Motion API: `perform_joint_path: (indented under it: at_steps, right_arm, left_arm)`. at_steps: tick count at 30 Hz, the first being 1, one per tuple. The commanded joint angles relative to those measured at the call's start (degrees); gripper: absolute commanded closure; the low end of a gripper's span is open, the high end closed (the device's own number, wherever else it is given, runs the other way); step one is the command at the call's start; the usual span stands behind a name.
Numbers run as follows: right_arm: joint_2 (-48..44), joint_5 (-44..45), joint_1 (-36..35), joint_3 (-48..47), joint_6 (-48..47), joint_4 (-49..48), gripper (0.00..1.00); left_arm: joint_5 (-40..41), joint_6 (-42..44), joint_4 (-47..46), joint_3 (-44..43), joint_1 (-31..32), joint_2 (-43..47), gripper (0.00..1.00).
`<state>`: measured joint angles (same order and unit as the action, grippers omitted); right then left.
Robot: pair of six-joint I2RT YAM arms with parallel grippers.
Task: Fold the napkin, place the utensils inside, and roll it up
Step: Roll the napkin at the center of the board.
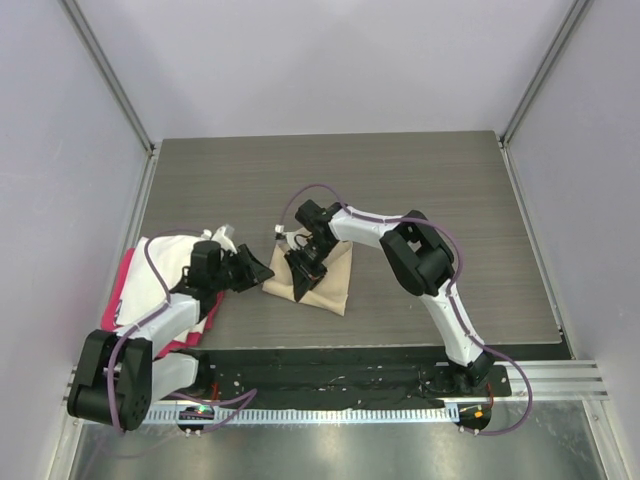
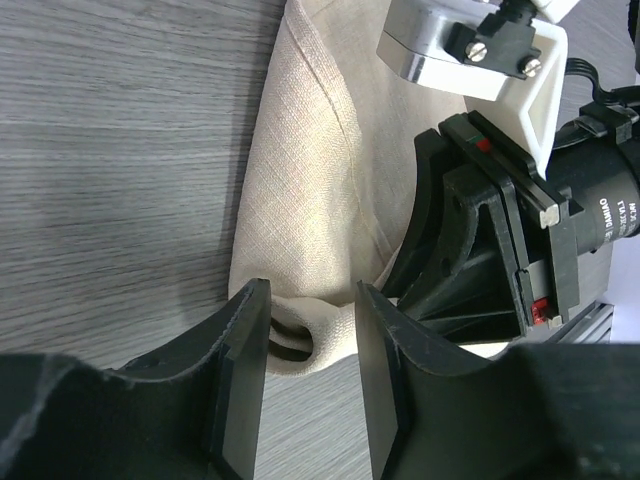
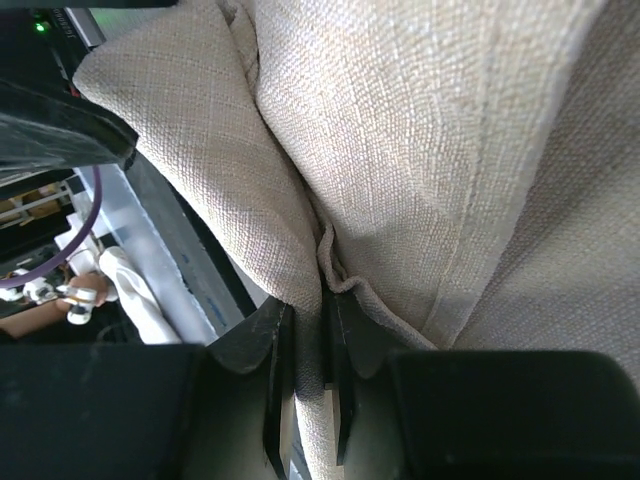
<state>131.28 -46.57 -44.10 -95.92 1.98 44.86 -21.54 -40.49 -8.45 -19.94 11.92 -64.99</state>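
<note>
The beige napkin (image 1: 335,288) lies bunched on the dark table, near its front middle. My right gripper (image 1: 303,275) reaches down onto its left part. In the right wrist view the right gripper (image 3: 308,370) is shut on a pinched fold of the napkin (image 3: 430,150). My left gripper (image 1: 262,270) sits just left of the cloth. In the left wrist view the left gripper (image 2: 310,350) is open, with a rolled corner of the napkin (image 2: 310,180) lying between its fingertips (image 2: 245,360) and unsqueezed. The utensils are out of view.
A white cloth (image 1: 160,275) lies on a pink-red cloth (image 1: 125,285) at the table's left edge, under my left arm. A metal rail (image 1: 560,375) runs along the front edge. Pale walls enclose the table on three sides.
</note>
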Motion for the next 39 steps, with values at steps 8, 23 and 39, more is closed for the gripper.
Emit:
perform_joint_path:
  at_steps: [8,23,39]
  right_arm:
    - [3.36,1.48,0.77,-1.02,1.89,1.37,0.79]
    - [-4.98,7.63,1.03,-0.94,4.17,-0.82,0.48]
    - [-40.12,45.04,-6.60,23.57,1.45,-14.54,0.25]
  left_arm:
    - [-1.40,-0.99,-8.69,1.58,0.38,-4.70,0.71]
    - [1.77,0.85,4.74,-5.36,0.56,-12.79,1.00]
    - [1.85,0.85,10.99,-9.67,0.47,-16.31,1.00]
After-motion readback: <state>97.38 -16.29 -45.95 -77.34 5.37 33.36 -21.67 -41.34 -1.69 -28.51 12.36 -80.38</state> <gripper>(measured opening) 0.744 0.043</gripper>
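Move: The left end of the napkin's rolled near edge lies about 4 cm below my left hand, directly beneath my part-open fingers. My right gripper already pinches that roll, some 6 cm to the right of my left hand and 4 cm back; the middle of the napkin is about 9 cm right and 3 cm ahead of my left hand. From my right hand, the roll's left end lies roughly 6 cm left and 4 cm ahead. While my right hand holds its pinch on the roll, I sink my left hand about 4 cm nearly straight down, shut its fingers on the roll's left end, and tip them further down. Once those are shut, I open my right fingers wide, let go and lift away some 11 cm, also going right and forward, the wrist swinging until the fingers stop slanting back. ##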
